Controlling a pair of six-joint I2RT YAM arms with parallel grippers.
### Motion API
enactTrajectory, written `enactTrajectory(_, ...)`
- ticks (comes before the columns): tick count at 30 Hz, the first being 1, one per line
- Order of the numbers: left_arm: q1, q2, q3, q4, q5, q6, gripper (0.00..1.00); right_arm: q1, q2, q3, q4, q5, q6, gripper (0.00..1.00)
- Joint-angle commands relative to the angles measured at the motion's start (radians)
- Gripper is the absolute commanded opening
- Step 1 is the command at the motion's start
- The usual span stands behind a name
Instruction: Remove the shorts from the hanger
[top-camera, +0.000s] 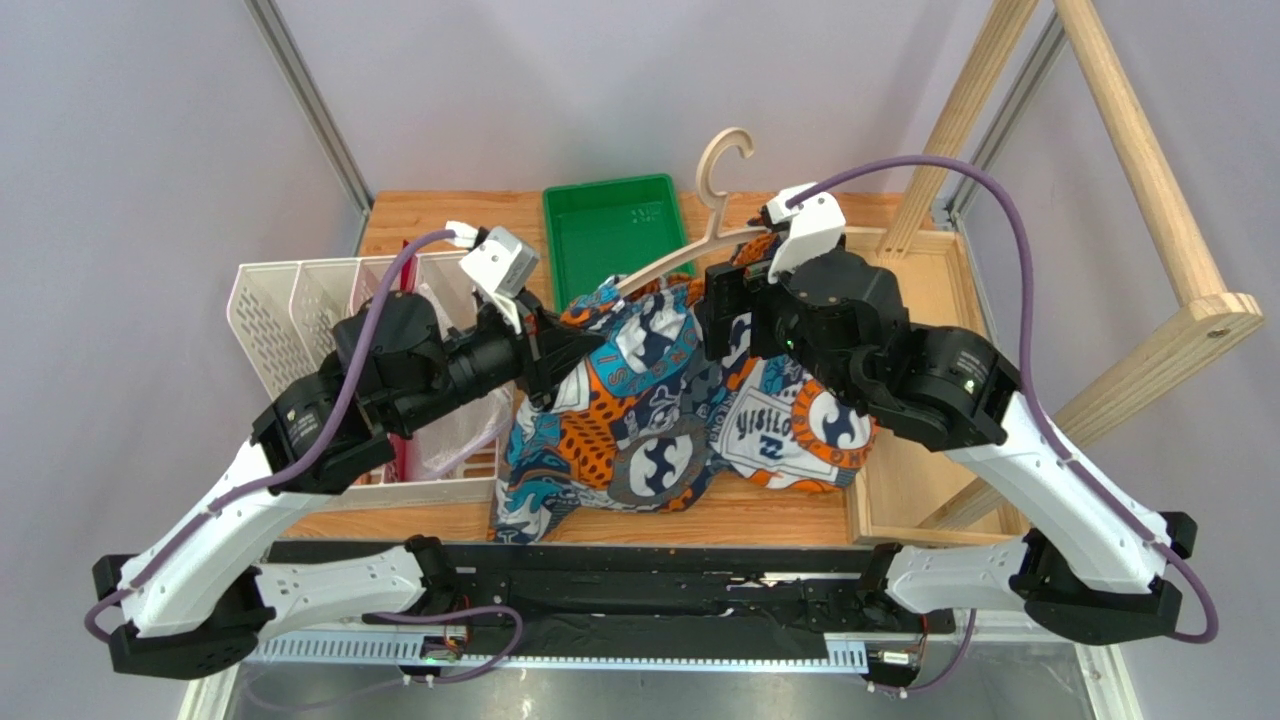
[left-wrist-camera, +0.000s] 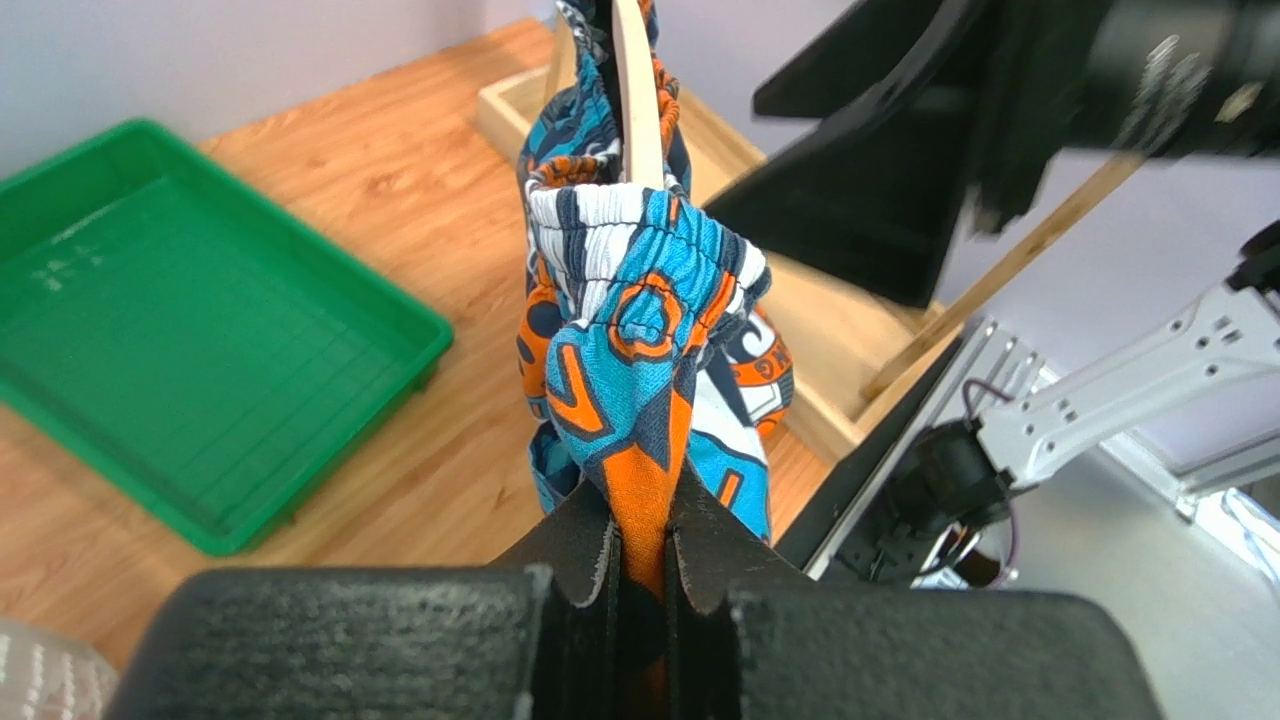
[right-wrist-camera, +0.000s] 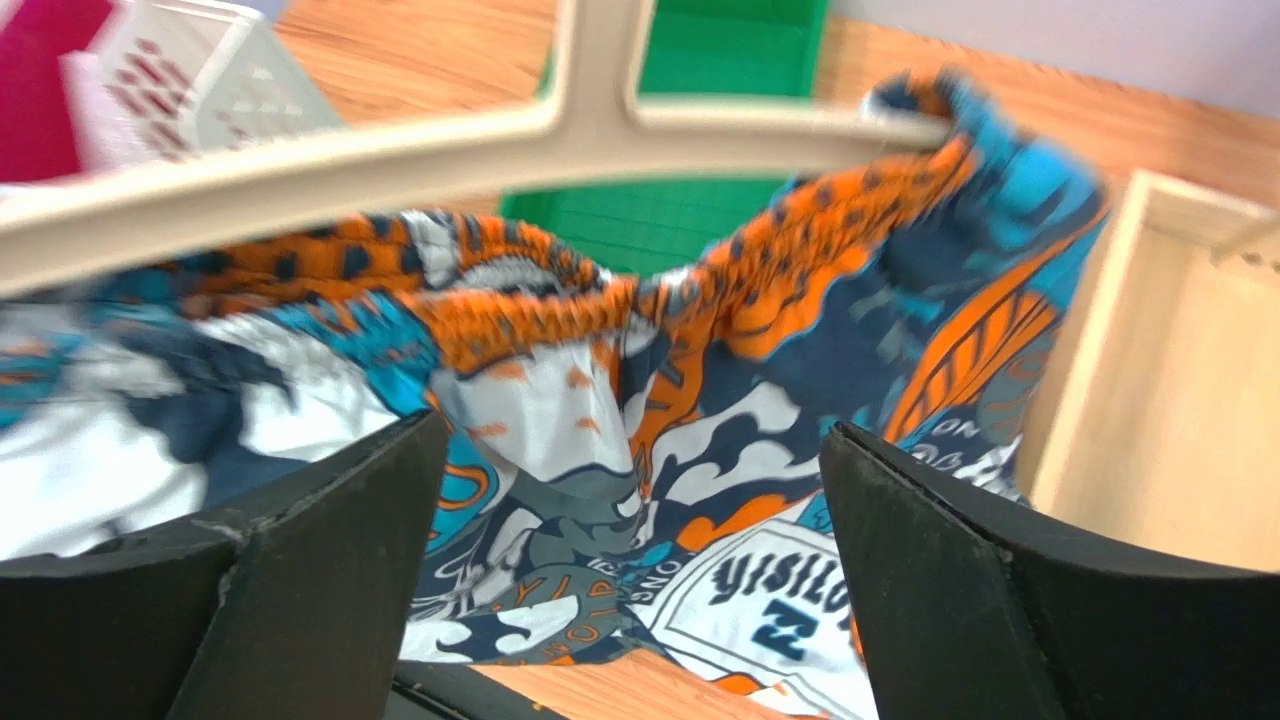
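The patterned orange, teal and navy shorts (top-camera: 676, 413) hang from the beige plastic hanger (top-camera: 669, 263) and trail onto the table. My left gripper (top-camera: 549, 353) is shut on an orange fold at their left end; in the left wrist view this gripper (left-wrist-camera: 643, 548) pinches the cloth (left-wrist-camera: 646, 315) just below the hanger's tip (left-wrist-camera: 634, 90). My right gripper (top-camera: 736, 308) hovers at the hanger's right side. In the right wrist view it (right-wrist-camera: 634, 435) stands wide open, with the shorts (right-wrist-camera: 721, 345) and the hanger's bar (right-wrist-camera: 451, 150) ahead of its fingers and nothing between them.
A green tray (top-camera: 616, 225) lies at the back of the table behind the hanger. A white slotted organiser (top-camera: 301, 308) stands at the left. A shallow wooden box (top-camera: 917, 450) and thick wooden rack beams (top-camera: 1157, 180) occupy the right side.
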Motion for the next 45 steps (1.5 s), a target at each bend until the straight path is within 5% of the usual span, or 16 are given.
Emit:
enactTrajectory(1,0.003,-0.065,-0.053,0.057,-0.014,-0.041,0.00,-0.019,-0.072,0.049,0.117,-0.123,-0.065,1.00)
enactTrajectory(8,0.003,-0.101,-0.116,0.130,0.058,-0.077,0.00,-0.284,-0.088,0.071,0.160,-0.587,-0.082,1.00)
enactTrajectory(14,0.003,-0.102,-0.139,0.184,0.150,-0.097,0.00,-0.419,-0.080,0.051,0.194,-0.781,0.002,0.91)
enactTrajectory(28,0.003,-0.099,-0.172,0.296,0.259,-0.142,0.00,-0.432,-0.169,-0.162,0.375,-0.699,0.056,0.61)
enactTrajectory(31,0.003,-0.075,-0.162,0.298,0.280,-0.149,0.00,-0.430,-0.218,-0.233,0.441,-0.642,0.053,0.44)
enactTrajectory(35,0.003,-0.051,-0.154,0.307,0.281,-0.162,0.00,-0.430,-0.229,-0.250,0.464,-0.645,0.058,0.32)
enactTrajectory(39,0.003,-0.035,-0.143,0.298,0.281,-0.163,0.00,-0.430,-0.229,-0.245,0.464,-0.639,0.035,0.02)
enactTrajectory(43,0.003,-0.019,-0.117,0.226,0.255,-0.165,0.21,-0.430,-0.238,-0.239,0.449,-0.580,-0.014,0.00)
enactTrajectory(45,0.003,-0.019,-0.109,0.197,0.251,-0.165,0.49,-0.430,-0.244,-0.238,0.441,-0.563,-0.033,0.00)
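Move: My right hand is wide open over the shorts. The hanger's neck, just under its hook, lies about 5 cm ahead of it, 3 cm left and 7 cm above. The hanger's left end is level with this hand, 13 cm left and 5 cm up; the shorts' middle hangs 3 cm back, 7 cm left and 13 cm below. From my left hand, which holds the waist corner, the neck is some 9 cm ahead, 14 cm right and 5 cm up. I raise my right hand some 6 cm, swinging a little right and rolling its left side up about 20 degrees. Then I sink back 2–3 cm while closing the fingers to pinch the hanger's neck below the hook. My left hand keeps hold of the waistband corner, bringing the hanger about 5 cm back and right with a slight clockwise turn, and finally starts to open. ##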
